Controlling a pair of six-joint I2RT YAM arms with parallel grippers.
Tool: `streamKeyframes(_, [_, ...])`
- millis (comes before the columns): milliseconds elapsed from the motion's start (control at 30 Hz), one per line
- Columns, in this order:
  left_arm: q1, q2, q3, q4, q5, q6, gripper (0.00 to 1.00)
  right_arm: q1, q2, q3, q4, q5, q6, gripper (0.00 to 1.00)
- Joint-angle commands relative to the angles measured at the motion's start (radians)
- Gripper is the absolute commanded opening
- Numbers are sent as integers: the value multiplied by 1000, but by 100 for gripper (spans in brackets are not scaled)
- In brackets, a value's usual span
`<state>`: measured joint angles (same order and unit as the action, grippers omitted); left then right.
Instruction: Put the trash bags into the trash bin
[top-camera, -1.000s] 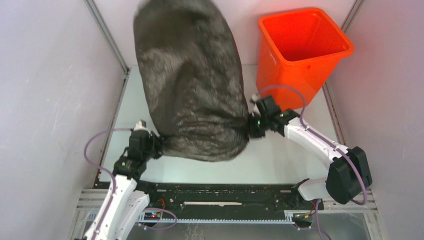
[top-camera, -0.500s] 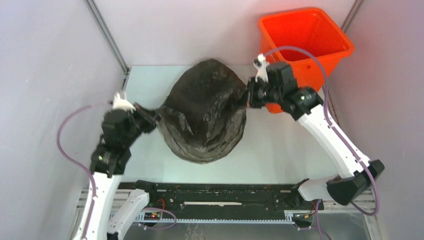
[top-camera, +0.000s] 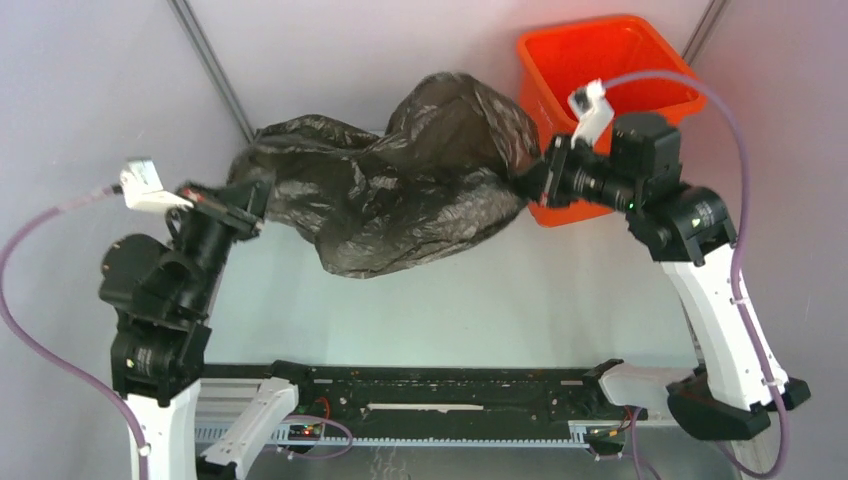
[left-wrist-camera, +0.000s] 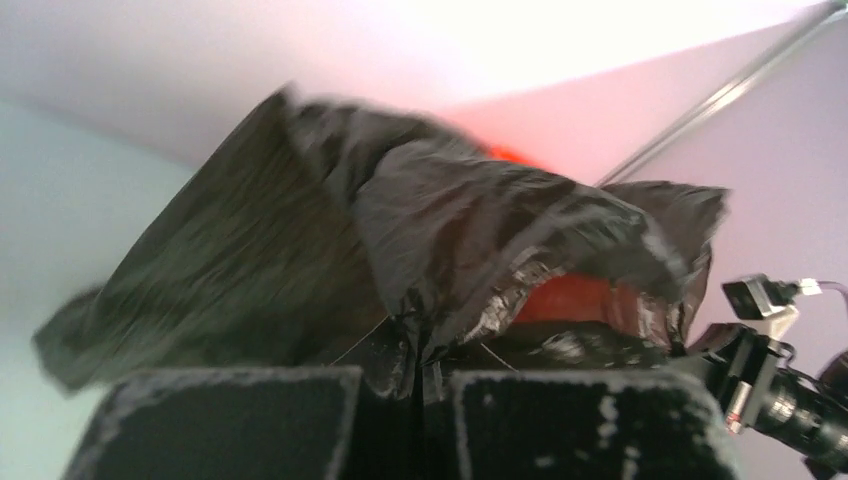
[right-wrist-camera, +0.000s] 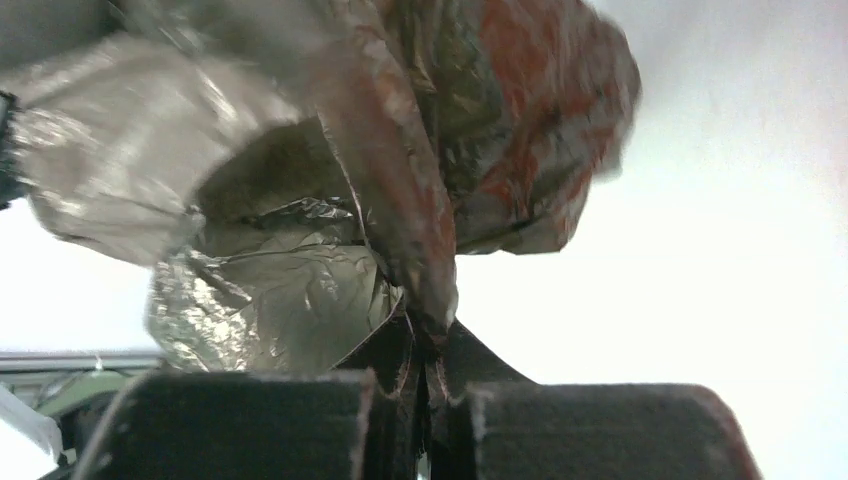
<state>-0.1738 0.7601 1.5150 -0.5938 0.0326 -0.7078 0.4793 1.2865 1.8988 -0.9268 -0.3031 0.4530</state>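
A crinkled black trash bag (top-camera: 400, 195) hangs in the air, stretched between both arms above the table. My left gripper (top-camera: 250, 200) is shut on the bag's left edge; in the left wrist view the film (left-wrist-camera: 330, 270) is pinched between the closed jaws of that gripper (left-wrist-camera: 418, 370). My right gripper (top-camera: 535, 180) is shut on the bag's right edge, right in front of the orange trash bin (top-camera: 640, 50). The right wrist view shows the bag (right-wrist-camera: 330, 200) bunched into the closed jaws of the right gripper (right-wrist-camera: 428, 385). The bin stands upright at the back right, with its near left corner partly covered by the right gripper.
White walls enclose the workspace, with metal frame posts (top-camera: 215, 75) at the back corners. The pale table (top-camera: 520, 300) lies below the bag. A black rail (top-camera: 440, 385) runs along the near edge between the arm bases.
Both arms have risen, lifting the bag higher and stretching it sideways. The right gripper has moved almost straight up; the bag collapsed from its tall billowed shape.
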Motion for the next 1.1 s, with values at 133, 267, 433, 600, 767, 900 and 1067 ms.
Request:
streamKeyframes(133, [5, -140, -221, -64, 53, -55, 0, -26, -121, -287, -31, -35, 3, 0])
streamKeyframes(267, [5, -50, -142, 74, 227, -114, 0, -22, -72, -220, 31, -167, 31, 0])
streamKeyframes(433, [3, 49, -13, 194, 322, -181, 0, 1, -7, -136, 75, -213, 71, 0])
streamKeyframes(600, [3, 79, 14, 250, 364, -277, 0, 27, -16, -147, 149, -254, 144, 0])
streamKeyframes(767, [-68, 96, -42, 275, 351, -324, 0, 116, -4, -163, 271, -269, 264, 0])
streamKeyframes(900, [-231, 157, -37, 278, 288, -320, 0, 191, 18, -207, 406, -297, 374, 0])
streamKeyframes(1067, [-393, 219, -41, 284, 203, -304, 0, 233, 65, -171, 399, -299, 387, 0])
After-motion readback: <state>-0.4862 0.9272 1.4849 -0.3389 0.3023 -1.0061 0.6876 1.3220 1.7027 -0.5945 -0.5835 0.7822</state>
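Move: Each hand already pinches one side of the black trash bag, which is spread slack between them. Its middle is about 17 cm to the right of the left hand and some 17 cm to the left of the right hand, level with both forward and back and around 5 cm below them. From the right hand, the orange trash bin's middle lies roughly 20 cm ahead, 17 cm to the right and 25 cm below. Both hands keep their pinch on the trash bag and shake it once, dropping about 10 cm and coming most of the way or fully back up. They then close on each other: the left hand swings right some 13 cm, turning about 35 degrees clockwise, while the right comes left about 10 cm and back some 6, turning counter-clockwise. ##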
